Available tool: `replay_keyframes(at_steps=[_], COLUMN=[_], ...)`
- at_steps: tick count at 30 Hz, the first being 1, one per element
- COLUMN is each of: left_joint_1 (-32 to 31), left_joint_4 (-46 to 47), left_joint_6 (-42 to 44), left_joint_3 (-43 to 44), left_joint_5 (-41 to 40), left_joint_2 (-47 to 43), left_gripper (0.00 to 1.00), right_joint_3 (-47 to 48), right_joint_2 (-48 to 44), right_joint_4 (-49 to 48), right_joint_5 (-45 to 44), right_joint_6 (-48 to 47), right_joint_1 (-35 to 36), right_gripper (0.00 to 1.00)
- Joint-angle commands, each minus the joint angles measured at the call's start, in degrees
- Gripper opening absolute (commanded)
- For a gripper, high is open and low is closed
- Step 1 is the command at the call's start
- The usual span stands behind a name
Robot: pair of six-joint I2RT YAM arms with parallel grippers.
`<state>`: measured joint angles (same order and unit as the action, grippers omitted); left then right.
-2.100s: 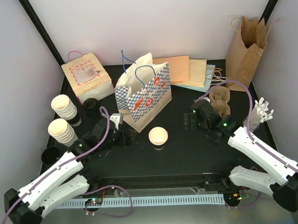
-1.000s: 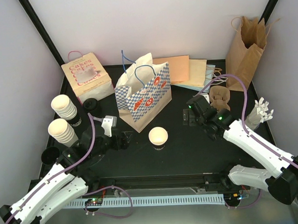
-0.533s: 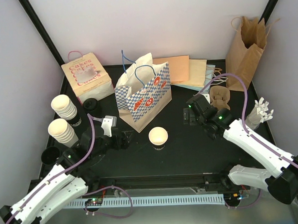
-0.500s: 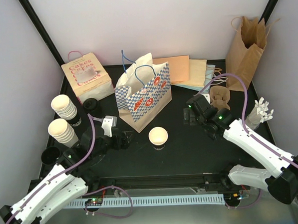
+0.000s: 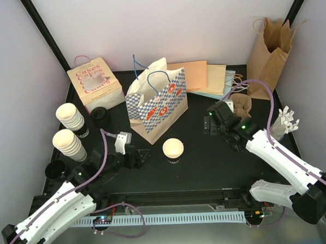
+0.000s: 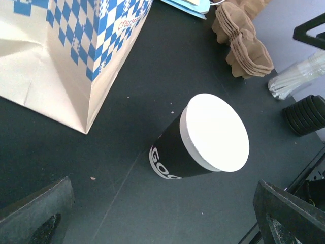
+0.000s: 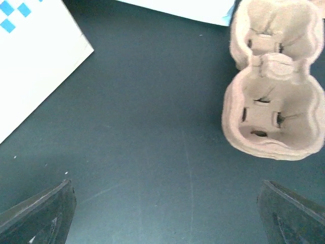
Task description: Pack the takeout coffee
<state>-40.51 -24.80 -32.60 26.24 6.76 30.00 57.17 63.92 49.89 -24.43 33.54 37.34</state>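
Note:
One takeout coffee cup (image 5: 173, 150) stands upright on the black table in front of the checkered bag; it has a black band with white letters and a pale top (image 6: 216, 133). My left gripper (image 5: 140, 156) is open just left of it; in the left wrist view the cup sits ahead of the gripper (image 6: 162, 223), apart from both fingertips (image 6: 35, 213). Two stacks of cream ribbed cups (image 5: 68, 116) (image 5: 66, 144) and black lids (image 5: 99, 113) (image 5: 56, 169) wait at the left. My right gripper (image 5: 209, 125) (image 7: 165, 218) is open over bare table, empty.
The blue-checkered paper bag (image 5: 156, 103) (image 6: 61, 56) stands open mid-table. Pulp cup carriers (image 5: 240, 104) (image 7: 274, 101) lie just right of my right gripper. A cakes box (image 5: 94, 84), flat bags (image 5: 204, 76), a brown bag (image 5: 268, 48) and white cutlery (image 5: 283, 121) line the back and right.
My left arm has drawn back a little. The right gripper has shifted slightly right, toward the carriers. Both stay open.

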Motion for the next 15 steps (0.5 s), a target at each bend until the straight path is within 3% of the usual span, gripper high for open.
replay_keyframes(at_steps=[1,10,15], left_joint_1=[0.2,0.3,0.3], left_joint_4=[2.5,4.1,4.8], left_joint_6=[-1.7,-0.5,0.2], left_joint_3=[-1.7,-3.0,-2.4], left_joint_5=[1.0,0.4,1.8], left_joint_2=[-2.0,-1.0,-0.5], left_gripper=[0.99,0.99,0.99], right_joint_3=[0.4,2.9,5.8], right_joint_2=[-2.8,-4.5,-3.2], right_joint_4=[0.1,3.7,5.2], right_joint_5=[2.3,7.8,7.9], right_joint_6=[-0.1,-1.4,-1.5], right_joint_1=[-5.2,-25.3,-29.2], right_gripper=[1.0,1.0,1.0])
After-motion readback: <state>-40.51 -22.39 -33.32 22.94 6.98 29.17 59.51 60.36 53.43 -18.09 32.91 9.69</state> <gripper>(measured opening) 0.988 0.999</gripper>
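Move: The black lid stack lies about 27 cm to the right of the right hand, some 11 cm back and roughly 12 cm lower. The cup tray stands about 16 cm right and 8 cm ahead, the straw jar about 31 cm right and 1 cm back, both also some 12 cm below. From the left hand, the lid stack lies some 52 cm to the right, about level with it, around 10 cm below. Towards the black lid stack and straw jar, the empty right hand swings quickly rightward about 12 cm with its fingers wide open, rising slightly, and slows at the end just short of the cup tray's near end. The wrist comes round some 25 degrees clockwise, so the fingers point farther right. It touches nothing yet. ##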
